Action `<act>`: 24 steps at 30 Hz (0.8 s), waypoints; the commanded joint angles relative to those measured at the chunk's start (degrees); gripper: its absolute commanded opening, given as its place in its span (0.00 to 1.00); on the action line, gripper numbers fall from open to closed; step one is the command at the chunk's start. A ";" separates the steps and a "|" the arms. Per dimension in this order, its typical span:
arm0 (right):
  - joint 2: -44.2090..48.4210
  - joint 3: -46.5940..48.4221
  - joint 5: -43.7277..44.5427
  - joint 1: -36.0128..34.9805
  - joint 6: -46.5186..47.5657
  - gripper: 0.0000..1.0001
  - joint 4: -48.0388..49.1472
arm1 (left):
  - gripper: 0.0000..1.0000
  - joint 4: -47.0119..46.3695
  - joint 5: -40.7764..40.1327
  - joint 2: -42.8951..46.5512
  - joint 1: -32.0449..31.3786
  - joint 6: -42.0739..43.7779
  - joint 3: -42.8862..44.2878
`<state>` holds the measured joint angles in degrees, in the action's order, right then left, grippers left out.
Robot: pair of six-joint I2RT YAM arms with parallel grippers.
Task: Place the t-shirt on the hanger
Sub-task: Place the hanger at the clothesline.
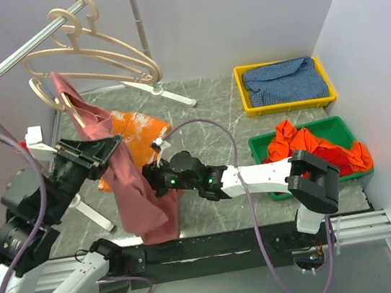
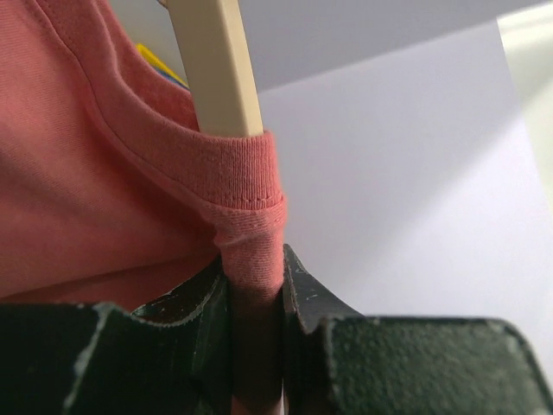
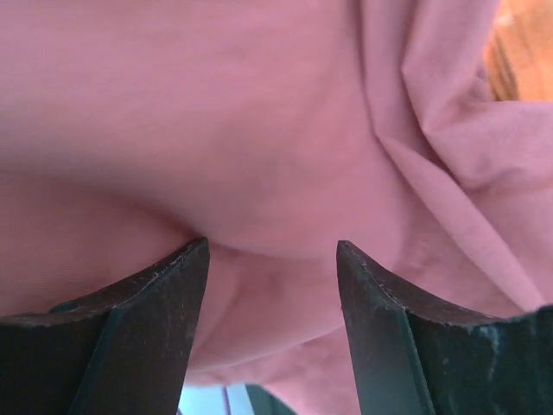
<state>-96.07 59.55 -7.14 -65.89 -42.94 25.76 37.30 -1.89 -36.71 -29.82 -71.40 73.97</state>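
The dusty-rose t-shirt [image 1: 140, 191] hangs in a long fold from a pale beige hanger [image 1: 44, 95] at the left end of the rail. In the left wrist view the hanger's beige arm [image 2: 216, 69] passes through the ribbed collar [image 2: 242, 173]. My left gripper [image 2: 257, 285] is shut on that collar just below the arm; from above, the left gripper [image 1: 112, 147] sits at the shirt's upper edge. My right gripper [image 1: 150, 178] is pressed into the hanging cloth lower down. Its jaws stand open, with pink fabric [image 3: 259, 130] bulging between the fingertips [image 3: 272, 251].
Two more beige hangers [image 1: 106, 53] hang on the metal rail [image 1: 22, 50]. An orange cloth [image 1: 138, 129] lies on the table behind the shirt. A yellow bin [image 1: 248, 103] holds blue cloth. A green bin [image 1: 331, 127] holds a red-orange garment [image 1: 304, 142].
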 commanded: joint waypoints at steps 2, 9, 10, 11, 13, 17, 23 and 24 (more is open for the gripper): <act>-0.16 3.90 -4.11 0.15 -1.27 0.69 3.07 | 0.01 -11.01 -8.12 -2.92 0.03 -2.35 -2.69; -2.54 7.77 -5.08 0.58 -1.10 0.69 1.23 | 0.01 -11.98 -15.06 -9.34 -0.06 -1.47 0.98; -2.80 8.47 -5.17 0.93 -1.01 0.69 0.79 | 0.01 -10.94 -16.12 -10.83 0.03 -1.20 1.87; -2.98 8.83 -5.26 1.02 -1.01 0.69 0.44 | 0.01 -10.32 -17.43 -11.71 -0.06 -1.20 2.66; -3.24 9.79 -5.69 1.38 -1.10 0.69 0.08 | 0.01 -9.70 -20.34 -13.64 0.12 -0.50 4.77; -3.86 11.73 -5.87 1.55 -0.48 0.68 -1.41 | 0.01 -10.15 -22.19 -16.11 0.03 2.66 7.40; -5.00 14.28 -6.31 1.64 0.14 0.69 -3.08 | 0.01 -10.23 -27.19 -16.55 0.38 4.42 9.96; -5.26 14.45 -6.31 1.64 0.22 0.69 -3.26 | 0.01 -9.71 -27.81 -16.90 0.47 4.95 11.18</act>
<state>-100.77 70.85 -12.12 -64.20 -43.62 22.94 32.32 -23.97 -54.22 -29.80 -70.57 80.73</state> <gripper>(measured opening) 0.686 0.252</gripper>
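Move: The left gripper still holds the hanger's arm through the t-shirt, the hook some 15 cm ahead and 16 cm to the left. Its place on the clothesline lies about 25 cm ahead, 20 cm left and 10 cm above that gripper. The two other hangers hang some 25 cm straight ahead of it; the rail's end cap is about 16 cm ahead, 35 cm left. For the open right gripper, the t-shirt's hanging cloth is roughly 4 cm to the left, neither ahead nor back. Bring the left gripper about 11 cm forward towards the clothesline, keeping its grip on hanger and t-shirt; dip some 3 cm on the way, then lift back to the starting height while turning the wrist about 20 degrees counter-clockwise. Meanwhile raise the right gripper about 4 cm and ease it slightly left, fingers still open against the hanging cloth. ##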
